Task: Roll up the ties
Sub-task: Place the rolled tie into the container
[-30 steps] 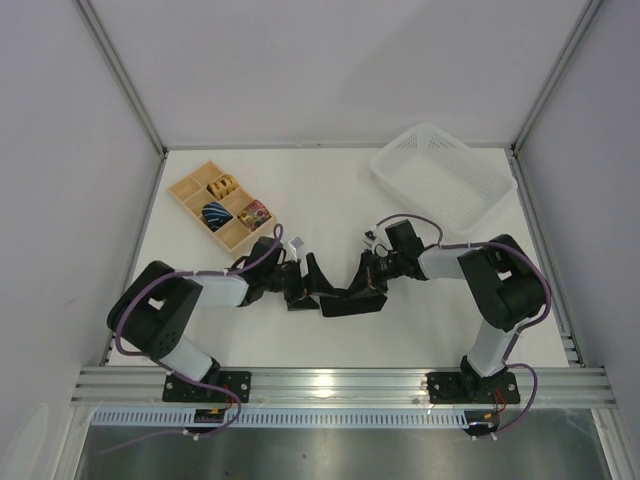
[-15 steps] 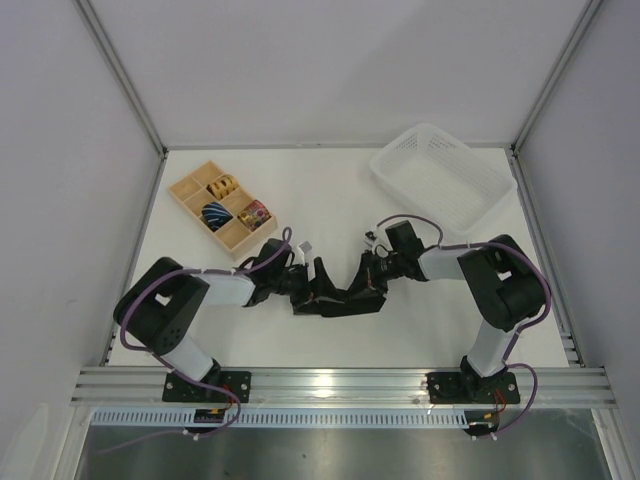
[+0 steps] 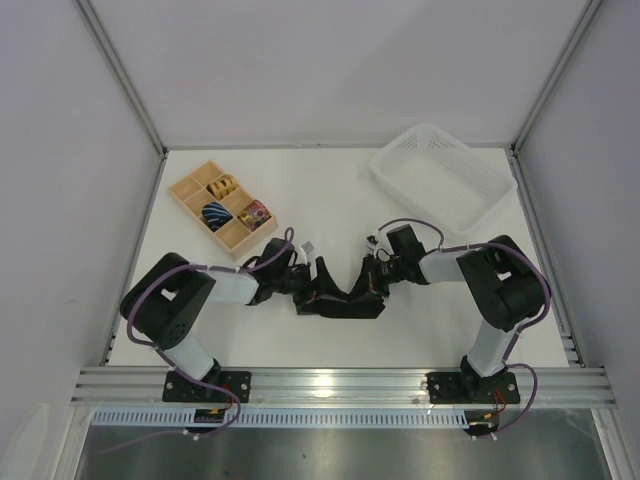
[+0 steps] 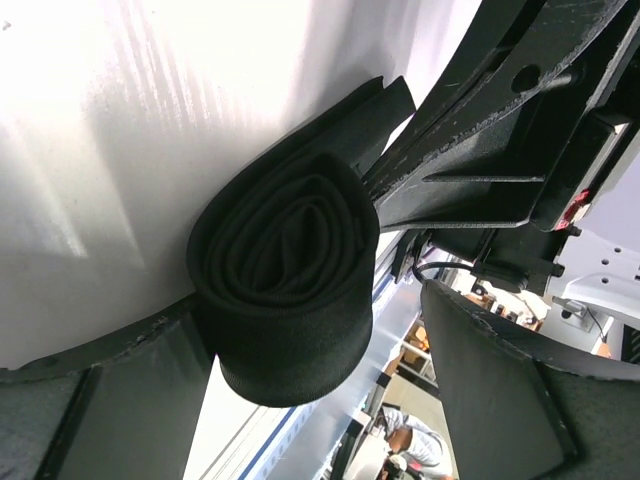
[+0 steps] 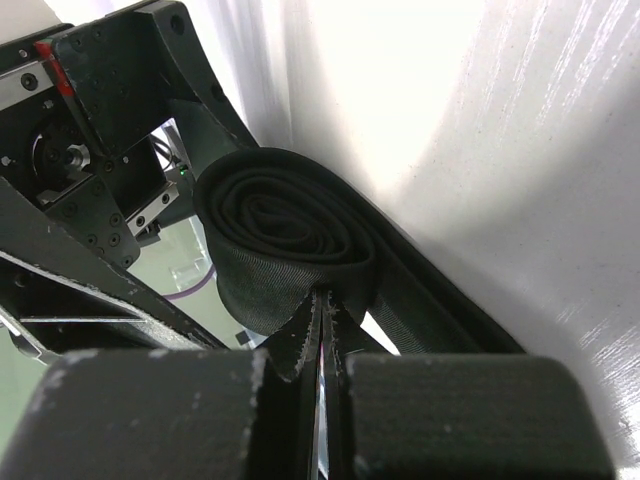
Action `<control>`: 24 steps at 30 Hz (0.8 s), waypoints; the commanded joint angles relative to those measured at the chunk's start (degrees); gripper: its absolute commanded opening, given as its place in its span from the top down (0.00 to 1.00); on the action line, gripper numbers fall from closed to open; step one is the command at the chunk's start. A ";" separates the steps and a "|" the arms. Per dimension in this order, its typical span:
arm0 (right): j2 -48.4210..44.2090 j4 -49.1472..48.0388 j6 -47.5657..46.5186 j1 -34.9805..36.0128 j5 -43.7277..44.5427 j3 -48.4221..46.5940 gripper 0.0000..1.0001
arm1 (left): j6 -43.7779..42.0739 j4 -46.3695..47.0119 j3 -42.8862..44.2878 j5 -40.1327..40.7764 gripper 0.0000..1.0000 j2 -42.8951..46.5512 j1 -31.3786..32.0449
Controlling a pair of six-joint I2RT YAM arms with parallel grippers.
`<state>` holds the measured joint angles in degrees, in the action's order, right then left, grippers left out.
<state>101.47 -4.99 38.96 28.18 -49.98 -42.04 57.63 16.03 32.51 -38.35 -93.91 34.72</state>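
Observation:
A black tie [image 3: 345, 306] lies mid-table, mostly wound into a coil [image 4: 285, 270], with a flat tail running along the table [image 5: 440, 300]. My left gripper [image 4: 310, 330] is open and straddles the coil. Its lower finger [image 4: 120, 400] touches the coil's side, while a gap separates the other finger [image 4: 500, 400] from it. My right gripper [image 5: 322, 300] is shut, its tips pressed against the outer wrap of the coil [image 5: 285, 235] from the opposite side. From above, the two grippers [image 3: 315, 285] [image 3: 364, 285] face each other across the tie.
A wooden divider tray [image 3: 188, 190] at the back left holds three rolled patterned ties: yellow [image 3: 222, 185], blue [image 3: 215, 213] and multicoloured [image 3: 255, 212]. At the back right stands a white mesh basket [image 3: 443, 180]. Grey walls enclose the table.
My left gripper has slid right, closer around the coil, and its jaws have narrowed a little. The right gripper has stayed shut in place.

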 commanded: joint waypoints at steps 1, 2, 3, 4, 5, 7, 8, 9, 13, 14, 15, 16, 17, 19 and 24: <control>0.48 -1.69 -0.55 0.12 0.41 0.12 1.00 | -2.69 -3.90 0.09 5.39 0.13 -3.47 0.96; 0.57 -1.86 -0.46 0.12 0.32 0.21 1.00 | -3.65 -4.86 0.62 5.65 0.14 -3.91 1.05; 0.66 -1.86 -0.64 0.12 0.32 0.12 1.00 | -4.10 -6.09 1.58 5.83 0.14 -4.17 1.23; 0.75 -1.77 -0.64 0.12 0.32 0.03 1.00 | -4.62 -6.80 2.11 6.09 0.14 -4.26 1.31; 0.83 -1.86 -0.73 0.12 0.23 -0.06 1.00 | -5.67 -7.76 2.64 6.96 0.15 -4.35 1.58; 0.92 -1.86 -0.73 0.12 0.14 -0.14 1.00 | -6.64 -9.87 3.87 7.76 0.16 -4.44 2.02; 0.92 -1.77 -0.73 0.12 0.14 -0.06 1.00 | -7.17 -10.40 4.22 8.11 0.16 -4.62 2.11; 0.83 -1.77 -0.90 0.12 0.14 -0.06 1.00 | -7.44 -11.63 5.01 8.20 0.19 -4.88 2.28; 0.83 -1.42 -1.17 0.12 0.32 -0.06 1.00 | -9.46 -15.59 7.30 10.92 0.26 -5.23 3.42; 0.83 -1.42 -1.17 0.03 0.32 0.03 1.00 | -9.72 -16.46 8.09 11.88 0.28 -5.23 3.69; 0.66 -1.42 -1.17 0.03 0.40 0.03 1.00 | -9.90 -18.73 8.53 12.59 0.32 -5.32 3.95; 0.57 -1.42 -1.08 0.12 0.41 -0.14 1.00 | -10.42 -19.80 8.97 13.12 0.35 -5.41 4.13; 0.66 -1.33 -1.08 0.03 0.41 -0.15 1.00 | -10.69 -20.42 9.32 13.65 0.37 -5.50 4.13; 0.57 -1.25 -1.17 0.03 0.41 -0.41 1.00 | -10.87 -21.04 9.76 14.61 0.41 -5.50 4.13; 0.48 -0.72 -1.34 0.03 0.41 -0.85 1.00 | -12.45 -23.94 11.34 17.07 0.63 -5.50 4.39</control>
<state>101.71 -4.99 38.83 28.16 -49.82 -42.06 49.50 -1.58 43.13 -30.06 -97.38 38.63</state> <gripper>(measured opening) 0.010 0.422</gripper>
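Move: The rolled black tie lies just off the left fingertips, about 2 cm to their right, 1 cm farther out and 2 cm lower; from the right hand it is some 3 cm to the left and about 1 cm lower. Its flat tail is centred about 9 cm right of the left hand and 1 cm nearer the base. The divided wooden box is roughly 24 cm ahead and 29 cm left of the left hand, with the patterned tie in it 22 cm ahead and 20 cm left. The left fingers, set wide around the black roll, close onto it to under half open and pinch it, while the hand first edges about 1 cm right, then sinks nearly 2 cm, its fingertips tipping some 10 degrees more steeply down. The right hand stays put, fingers still shut, its tips kept against the roll's right side by the tail. ##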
